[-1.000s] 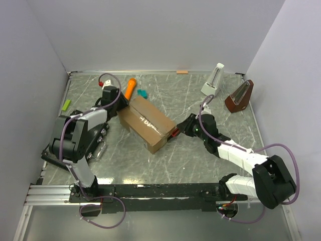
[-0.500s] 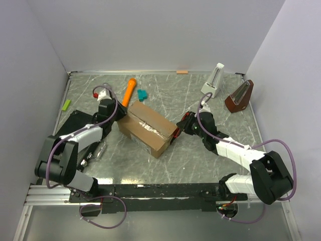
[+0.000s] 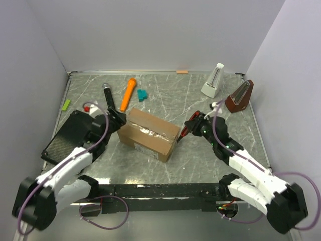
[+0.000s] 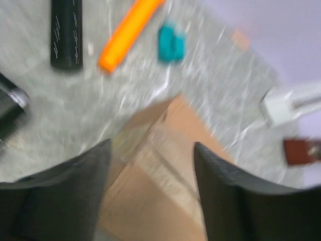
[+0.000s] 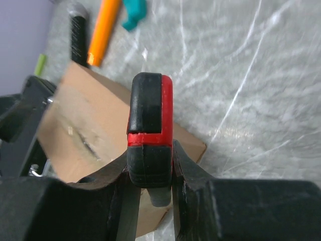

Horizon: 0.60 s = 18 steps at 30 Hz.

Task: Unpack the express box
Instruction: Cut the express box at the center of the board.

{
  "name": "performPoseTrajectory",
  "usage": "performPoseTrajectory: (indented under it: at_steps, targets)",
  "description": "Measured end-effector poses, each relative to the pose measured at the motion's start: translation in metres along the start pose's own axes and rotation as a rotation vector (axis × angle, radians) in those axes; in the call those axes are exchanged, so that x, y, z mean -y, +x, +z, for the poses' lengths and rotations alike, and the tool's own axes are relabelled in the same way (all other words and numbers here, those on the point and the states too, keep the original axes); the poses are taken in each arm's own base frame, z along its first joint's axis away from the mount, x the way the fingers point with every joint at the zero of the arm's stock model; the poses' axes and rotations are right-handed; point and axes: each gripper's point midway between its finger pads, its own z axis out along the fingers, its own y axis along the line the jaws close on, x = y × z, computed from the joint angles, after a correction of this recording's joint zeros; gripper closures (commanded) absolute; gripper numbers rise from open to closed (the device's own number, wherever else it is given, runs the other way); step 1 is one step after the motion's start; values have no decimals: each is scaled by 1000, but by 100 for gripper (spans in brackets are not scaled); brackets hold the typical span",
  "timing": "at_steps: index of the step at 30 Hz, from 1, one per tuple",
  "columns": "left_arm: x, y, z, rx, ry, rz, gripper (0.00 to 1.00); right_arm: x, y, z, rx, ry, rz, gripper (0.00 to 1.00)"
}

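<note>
The express box (image 3: 150,133) is a brown carton with a clear tape strip along its top, lying closed at the table's middle. My left gripper (image 3: 117,120) sits at its left end. In the left wrist view, blurred, the left gripper (image 4: 150,165) stands open, its dark fingers (image 4: 75,191) apart above the express box (image 4: 165,201). My right gripper (image 3: 193,125) is at the box's right end. In the right wrist view the right gripper (image 5: 150,168) is shut on a red and black tool (image 5: 149,130), which points at the express box (image 5: 85,130).
An orange cylinder (image 3: 129,92), a teal piece (image 3: 142,94) and a black cylinder (image 3: 107,93) lie behind the box. A flat black case (image 3: 67,135) lies at the left. A white object (image 3: 213,80) and a brown wedge-shaped object (image 3: 239,95) stand at the back right.
The box has turned and slid toward the front. My left arm has lifted and drawn back and its jaws have widened. My right arm has shifted right, still gripping the tool.
</note>
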Motion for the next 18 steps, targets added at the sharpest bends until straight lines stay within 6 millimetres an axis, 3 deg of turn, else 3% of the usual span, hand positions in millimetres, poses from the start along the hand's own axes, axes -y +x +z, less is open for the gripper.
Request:
performPoseTrajectory:
  at_steps: [1, 5, 8, 11, 14, 15, 18]
  targets:
    - [4, -12, -6, 40, 9, -8, 15, -2, -7, -6, 25, -7, -8, 100]
    - [33, -61, -21, 154, 45, -25, 13, -1, -19, -24, 76, 2, -41, 100]
    - [57, -70, -26, 140, 121, 3, 14, -2, -16, -33, 62, -9, -65, 100]
    - [98, -49, -40, 16, 367, 60, 13, -25, -14, -47, 36, -141, -93, 100]
    - [141, -18, -70, -129, 684, 85, 8, -58, -12, -62, -21, -300, -114, 100]
    - [152, -7, -82, -179, 776, 89, 3, -70, -12, -67, -44, -357, -120, 100]
    - [171, 22, -111, -309, 964, 103, 3, -101, -12, -81, -97, -508, -119, 100]
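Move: The red cutter is already gripped in the right hand, some 28 cm right of the left hand, about 4 cm back, at nearly equal height. The express box's middle lies about 14 cm right of the left hand, 5 cm back and 10 cm below; from the right hand, about 19 cm left, 2 cm back and 12 cm below. The orange microphone is some 10 cm ahead and 4 cm right of the left hand, 13 cm below. Both hands rise and draw back above the box, converging; empty left opens, swinging 50 degrees clockwise towards the held cutter. ##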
